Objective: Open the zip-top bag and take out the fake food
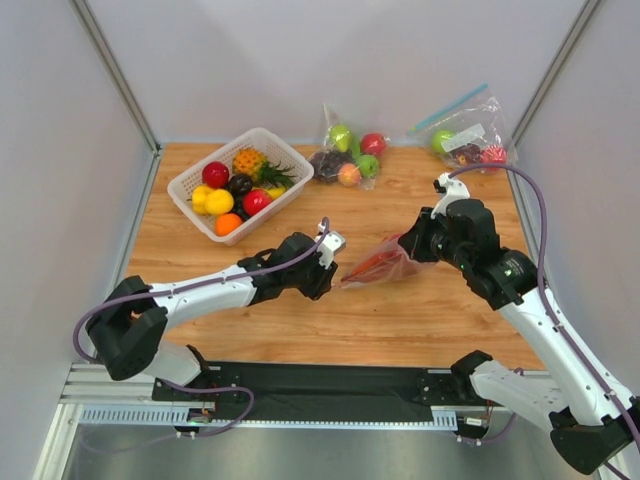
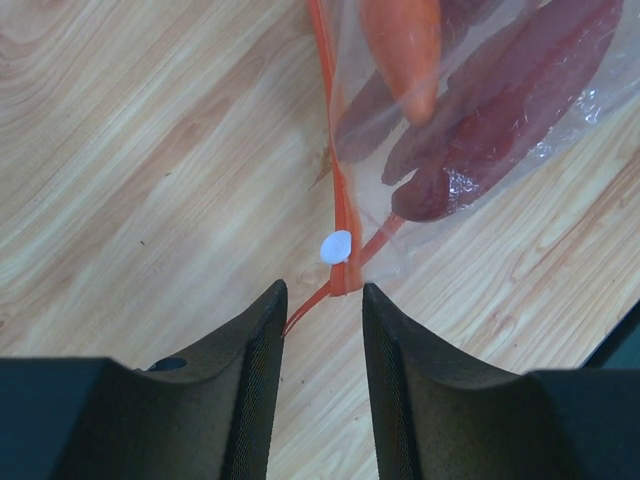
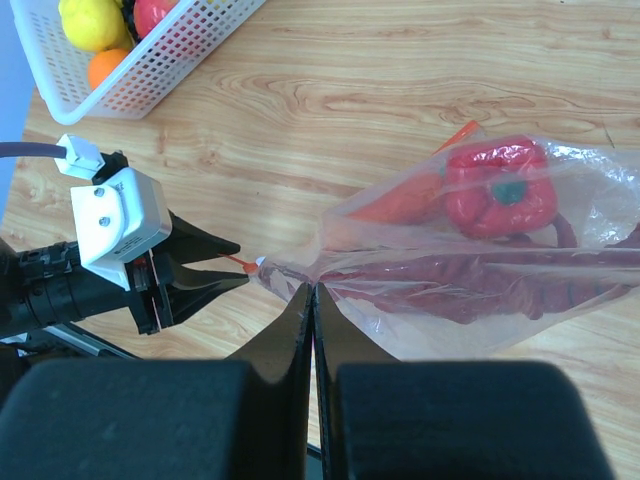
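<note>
The zip-top bag (image 1: 383, 262) hangs just above the table between the two grippers, its orange-red zip strip (image 2: 340, 200) and white slider (image 2: 336, 246) towards the left arm. Inside it are the red pepper (image 3: 500, 190), the orange carrot (image 2: 405, 50) and the dark-red lobster (image 2: 500, 110). My right gripper (image 3: 313, 290) is shut on the bag's clear plastic close to the zip end. My left gripper (image 2: 323, 292) is open, its fingertips on either side of the strip's loose orange tail, just short of the slider. It also shows in the right wrist view (image 3: 228, 265).
A white basket (image 1: 185, 178) of small fruits and a pineapple stands at the back left. A clear bag of apples and grapes (image 1: 345, 150) lies at the back centre. A clear bag with a blue zip (image 1: 465, 130) lies at the back right. Walls close in both sides.
</note>
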You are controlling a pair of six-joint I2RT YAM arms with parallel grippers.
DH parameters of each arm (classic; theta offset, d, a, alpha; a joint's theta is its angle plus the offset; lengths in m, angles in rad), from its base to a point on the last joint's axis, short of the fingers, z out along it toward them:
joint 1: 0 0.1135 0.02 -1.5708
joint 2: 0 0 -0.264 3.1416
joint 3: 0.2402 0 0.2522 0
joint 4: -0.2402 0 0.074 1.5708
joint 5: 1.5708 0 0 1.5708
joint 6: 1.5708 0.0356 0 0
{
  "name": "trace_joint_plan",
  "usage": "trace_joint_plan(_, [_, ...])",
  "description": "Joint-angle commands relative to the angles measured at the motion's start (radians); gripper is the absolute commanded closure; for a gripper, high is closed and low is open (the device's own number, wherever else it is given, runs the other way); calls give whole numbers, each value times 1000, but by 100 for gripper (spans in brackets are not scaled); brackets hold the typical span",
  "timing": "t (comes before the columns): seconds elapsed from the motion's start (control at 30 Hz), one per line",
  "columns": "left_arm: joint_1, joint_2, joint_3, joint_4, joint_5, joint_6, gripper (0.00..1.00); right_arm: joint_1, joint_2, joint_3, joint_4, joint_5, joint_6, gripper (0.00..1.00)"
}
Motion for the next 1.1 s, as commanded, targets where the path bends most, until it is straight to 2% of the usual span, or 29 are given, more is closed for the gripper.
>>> trace_joint_plan(0.0, [-6,23,57,-8,1,36,57,0,-27,50,16,-8,-1,100])
trace_joint_plan(0.37, [-29,25,34,-25,36,51,52,2,-28,53,14,4,-8,100])
trace_joint_plan(0.43, [-28,34,39,-28,27,53,55,2,-30,52,17,4,-5,100])
trace_joint_plan(0.5, [-29,52,52,-35,25,59,66,2,-31,52,19,1,-4,100])
trace_joint_plan(0.6, [-31,76,80,-54,31,59,89,2,-36,53,13,4,-8,100])
trace_joint_plan(0.7, [-31,79,82,-60,42,59,100,0,-39,56,2,4,-13,100])
trace_joint_plan(0.83, [-34,33,79,-84,45,55,100,2,-31,55,2,36,-23,100])
trace_joint_plan(1.07, [-36,-212,56,-130,105,18,100,2,16,38,10,50,-50,100])
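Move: Just off the left fingertips, the end of the bag's orange zip lies about 2 cm to the right, 1 cm ahead and 2 cm lower. The carrot inside the bag is some 12 cm to the left hand's right and 7 cm ahead, and the basket's middle about 30 cm ahead and 18 cm to the left. From the right hand, which already grips the bag high up, the zip end lies roughly 17 cm left, 2 cm back and 18 cm below. Sinking slowly about 2 cm while easing back, the left hand brings its half-open fingers down onto the tail of the zip and closes them fully, pinching it beside the white slider. It then lifts quickly, nearly 5 cm, drawing slightly back with the tail held. The right hand stays almost in place with its fingers shut. ##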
